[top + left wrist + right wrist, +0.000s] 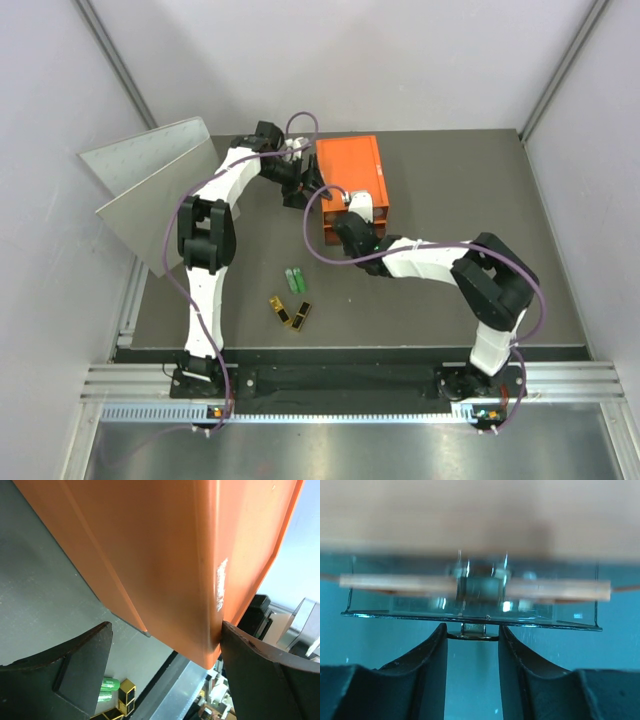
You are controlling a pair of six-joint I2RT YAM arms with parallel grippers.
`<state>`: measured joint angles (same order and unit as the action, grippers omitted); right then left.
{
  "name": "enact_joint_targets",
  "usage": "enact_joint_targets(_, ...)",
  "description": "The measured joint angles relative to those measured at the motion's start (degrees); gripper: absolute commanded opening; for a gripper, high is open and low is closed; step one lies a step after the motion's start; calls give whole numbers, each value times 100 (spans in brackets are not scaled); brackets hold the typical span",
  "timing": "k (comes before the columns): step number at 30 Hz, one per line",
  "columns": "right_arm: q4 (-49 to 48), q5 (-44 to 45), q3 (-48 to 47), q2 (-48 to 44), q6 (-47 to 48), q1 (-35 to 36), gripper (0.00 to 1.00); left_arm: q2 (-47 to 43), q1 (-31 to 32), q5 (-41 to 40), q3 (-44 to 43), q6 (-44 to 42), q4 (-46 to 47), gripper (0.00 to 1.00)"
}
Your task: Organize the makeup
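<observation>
The makeup in view lies on the dark mat: two green tubes [295,279] side by side and two black-gold flat cases [291,314] just in front of them. Far below the left wrist camera I see the green tubes [110,687] and a gold-edged case [126,692] again. My left gripper [300,186] stands open astride the left front corner of the orange box [350,180]. In the left wrist view, the left gripper [166,625] has one finger [250,655] touching the box [165,555]. My right gripper [472,628] is shut on the drawer knob [472,635] of a clear drawer [395,607].
A tilted grey panel [150,185] leans at the left of the mat. The right arm [440,262] reaches across the mat to the front of the box. White walls enclose the table on three sides.
</observation>
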<state>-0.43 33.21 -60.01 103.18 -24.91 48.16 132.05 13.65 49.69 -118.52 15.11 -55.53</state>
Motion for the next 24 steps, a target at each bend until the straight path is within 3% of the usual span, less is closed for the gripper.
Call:
enact_joint_targets(21, 1119, 334, 503, -713, -686, 907, 0, 68, -22, 136, 0, 236, -28, 89)
enact_joint_targets(22, 1141, 341, 522, -732, -706, 938, 1, 70, -22, 138, 0, 243, -26, 89)
enact_joint_targets(24, 1231, 341, 527, -756, -734, 984, 16, 79, -22, 153, 0, 271, -28, 89)
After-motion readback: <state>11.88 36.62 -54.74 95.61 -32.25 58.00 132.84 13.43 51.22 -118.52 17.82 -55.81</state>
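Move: The right fingers already hold the clear drawer's knob, right at their tips, with the drawer barely open. The middle of the orange cabinet is about 11 cm straight ahead of them. The green tubes lie some 13 cm back and 14 cm to the left on the table, the gold boxes roughly 20 cm back and 15 cm left. From the left hand, at the cabinet's upper left edge, the cabinet's middle is about 8 cm right, 3 cm ahead and lower; the knob is 9 cm right and 7 cm back. Keeping its pinch on the knob, the right hand drags the clear drawer straight back out of the orange cabinet towards the robot, about 8 cm at almost unchanged height, the fingers tipping down by some five degrees. The left hand stays in place with its gripper wide open, one finger still against the cabinet's upper left edge. ##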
